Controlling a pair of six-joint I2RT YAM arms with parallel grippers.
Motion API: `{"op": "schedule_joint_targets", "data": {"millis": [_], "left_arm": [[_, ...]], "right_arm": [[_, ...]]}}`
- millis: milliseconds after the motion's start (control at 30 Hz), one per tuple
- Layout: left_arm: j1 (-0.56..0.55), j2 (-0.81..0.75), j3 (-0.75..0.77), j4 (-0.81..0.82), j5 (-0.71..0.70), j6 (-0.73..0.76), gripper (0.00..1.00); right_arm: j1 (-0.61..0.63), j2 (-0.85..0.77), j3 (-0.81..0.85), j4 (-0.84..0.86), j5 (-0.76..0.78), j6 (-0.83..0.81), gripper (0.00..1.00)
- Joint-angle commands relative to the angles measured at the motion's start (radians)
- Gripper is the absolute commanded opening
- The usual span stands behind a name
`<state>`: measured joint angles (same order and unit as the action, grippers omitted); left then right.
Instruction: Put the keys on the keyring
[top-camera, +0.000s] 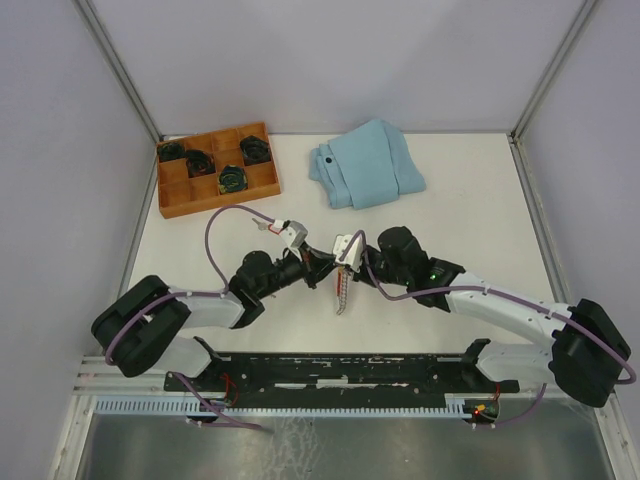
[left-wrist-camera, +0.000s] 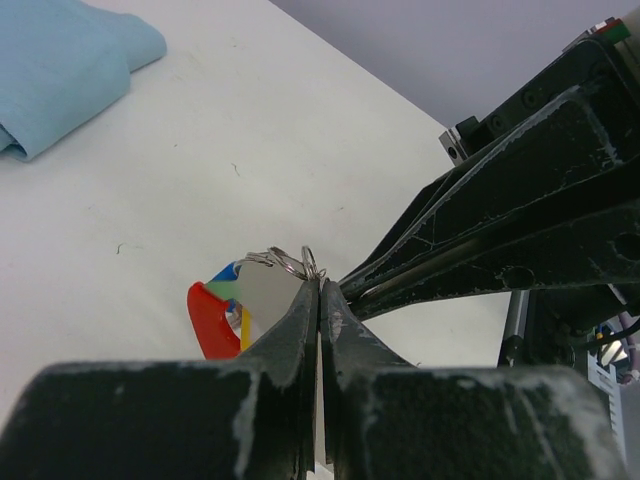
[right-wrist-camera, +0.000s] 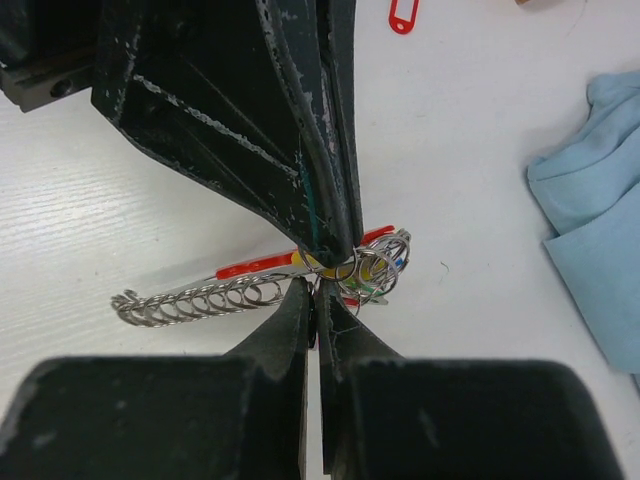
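The keyring, a red strip with a row of silvery loops, is held up between both grippers and hangs below them in the top view. My left gripper is shut on a metal loop at its end. My right gripper meets it tip to tip and is shut on a neighbouring loop. Keys with yellow, green and blue tags bunch on the rings beside the jaws. Their tags show past the left fingers. A loose key with a red tag lies on the table beyond.
An orange wooden tray with compartments holding dark items stands at the back left. A folded light-blue cloth lies at the back centre and shows again in the right wrist view. The arms' base rail runs along the near edge.
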<state>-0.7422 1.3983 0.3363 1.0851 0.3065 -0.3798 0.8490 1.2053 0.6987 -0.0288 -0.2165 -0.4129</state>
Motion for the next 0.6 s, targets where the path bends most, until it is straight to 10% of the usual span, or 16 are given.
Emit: {"op": "schedule_joint_targets", "data": {"millis": [0, 567], "left_arm": [[0.002, 0.005, 0.002, 0.188, -0.105, -0.03, 0.03], [0.012, -0.154, -0.068, -0.081, -0.147, 0.117, 0.42]], "right_arm": [[0.008, -0.049, -0.002, -0.006, -0.006, 0.013, 0.01], [-0.008, 0.136, 0.175, -0.134, 0.022, 0.118, 0.01]]}}
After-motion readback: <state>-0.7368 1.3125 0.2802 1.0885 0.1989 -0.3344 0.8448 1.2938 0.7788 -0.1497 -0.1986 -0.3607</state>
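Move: At its fingertips, about 1 cm to the right and 1 cm below, the left hand has the keyring's metal loops, which the right hand also holds right at its own finger pads. The keyring's red-edged body hangs roughly 4 cm back and 5 cm below the left hand. On the table some 15 cm below, the red-tagged key lies about 9 cm ahead and 16 cm left of it, and the blue cloth 25 cm ahead, 8 cm right. Letting go of the keyring's metal loops, the left fingers open by about a third and the left hand then draws back some 2 cm to its left and slightly forward, turning a little counter-clockwise. The right hand keeps its pinch on the loops, lifts about 1 cm, then sinks roughly 3 cm with its fingers tipping further down, away from the left fingertips. ##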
